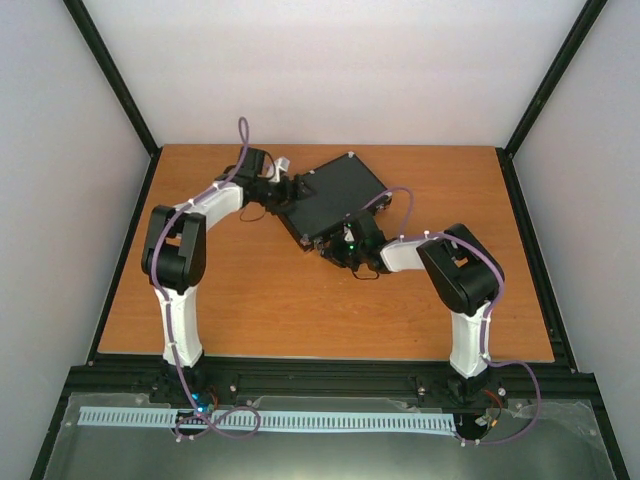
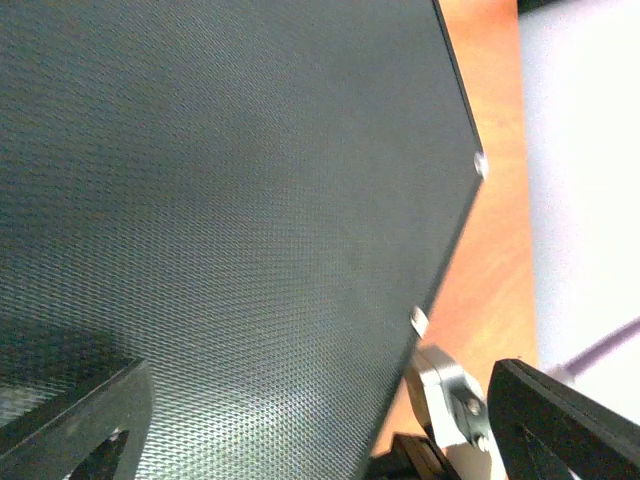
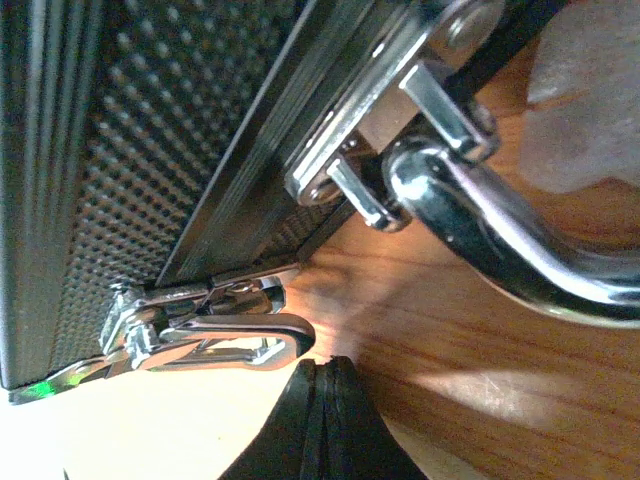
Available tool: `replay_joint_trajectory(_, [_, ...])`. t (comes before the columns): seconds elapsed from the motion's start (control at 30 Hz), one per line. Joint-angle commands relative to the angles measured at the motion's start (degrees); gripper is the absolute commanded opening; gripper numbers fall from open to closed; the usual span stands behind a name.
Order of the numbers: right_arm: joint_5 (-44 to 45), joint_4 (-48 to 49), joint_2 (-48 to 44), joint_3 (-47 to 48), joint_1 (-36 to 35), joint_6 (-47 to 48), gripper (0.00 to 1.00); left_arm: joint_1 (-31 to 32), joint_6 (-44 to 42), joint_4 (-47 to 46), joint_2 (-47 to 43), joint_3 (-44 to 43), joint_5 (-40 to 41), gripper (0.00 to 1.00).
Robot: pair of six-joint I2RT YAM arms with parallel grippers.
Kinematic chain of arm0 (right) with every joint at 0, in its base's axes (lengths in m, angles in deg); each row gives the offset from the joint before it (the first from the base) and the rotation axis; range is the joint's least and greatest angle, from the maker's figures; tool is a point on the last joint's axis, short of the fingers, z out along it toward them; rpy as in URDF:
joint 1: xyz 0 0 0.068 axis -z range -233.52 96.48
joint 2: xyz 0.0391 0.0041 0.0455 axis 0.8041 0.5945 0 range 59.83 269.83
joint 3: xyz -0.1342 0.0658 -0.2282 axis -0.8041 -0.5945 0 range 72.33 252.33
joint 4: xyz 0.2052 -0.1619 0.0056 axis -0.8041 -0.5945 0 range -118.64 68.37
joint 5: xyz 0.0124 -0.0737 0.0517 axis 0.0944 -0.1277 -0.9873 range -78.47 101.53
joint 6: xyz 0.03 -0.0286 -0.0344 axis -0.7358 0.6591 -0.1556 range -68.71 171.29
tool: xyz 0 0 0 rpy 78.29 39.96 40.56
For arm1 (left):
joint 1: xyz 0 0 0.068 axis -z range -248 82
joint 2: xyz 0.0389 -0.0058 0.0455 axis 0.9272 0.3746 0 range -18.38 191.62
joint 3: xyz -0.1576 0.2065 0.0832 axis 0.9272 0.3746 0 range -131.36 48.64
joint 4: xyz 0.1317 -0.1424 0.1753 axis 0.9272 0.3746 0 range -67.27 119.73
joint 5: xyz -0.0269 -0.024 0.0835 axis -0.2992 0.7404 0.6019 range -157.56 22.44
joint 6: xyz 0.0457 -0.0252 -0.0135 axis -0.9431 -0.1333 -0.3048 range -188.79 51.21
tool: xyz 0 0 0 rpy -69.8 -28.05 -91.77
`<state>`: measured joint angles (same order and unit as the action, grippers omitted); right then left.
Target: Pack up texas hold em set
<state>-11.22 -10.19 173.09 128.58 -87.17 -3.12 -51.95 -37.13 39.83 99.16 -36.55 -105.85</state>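
The texas hold em set's black case lies shut and skewed at the back middle of the wooden table. My left gripper sits at its left edge, open. In the left wrist view the textured lid fills the frame, with one finger over it and the other finger beyond its edge. My right gripper is at the case's near edge, shut on nothing. Its fingertips sit just under a silver latch that sticks out from the case's side. The silver handle curves to the right. Chips, decks and discs are hidden.
A silver metal fitting shows at the case's edge beside my left gripper's right finger. Black frame posts and white walls close in the table at the back and sides. A black rail runs along the near edge.
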Motion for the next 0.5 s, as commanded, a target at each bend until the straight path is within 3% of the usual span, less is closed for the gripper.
replay_joint_trajectory(0.0, [4.6, -4.0, 0.2, -2.6, 0.4, 1.6, 0.03, -6.9, 2.2, 10.1, 5.8, -3.2, 6.3, 0.95])
replay_joint_trajectory(0.47, [2.6, -5.2, 0.6, -1.8, 0.4, 3.4, 0.03, -9.3, 1.0, 5.4, 8.7, -12.1, 8.1, 0.95])
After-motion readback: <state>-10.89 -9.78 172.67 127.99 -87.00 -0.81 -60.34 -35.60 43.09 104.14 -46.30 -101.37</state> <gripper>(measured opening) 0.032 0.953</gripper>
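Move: The closed case lies askew; its middle is about 8 cm right of the left hand, 3 cm back and 7 below, with the middle of the hinged edge roughly 4 cm ahead and 3 to the right, and the left corner some 5 cm left and 2 back. From the shut right hand, the case's middle is about 13 cm ahead and 1 right; the near latch is 3 cm ahead and 4 left, the handle 7 ahead and 5 right. Off the lid towards the case's outer, hinged side: the left hand sweeps left and forward, nearly level, about 10 cm in all, quick at first and then easing, while turning some 10 degrees counter-clockwise with its fingers kept wide open. The right hand stays low at the front edge beside the near latch, fingers still shut; whether they bear on the case can't be made out. ##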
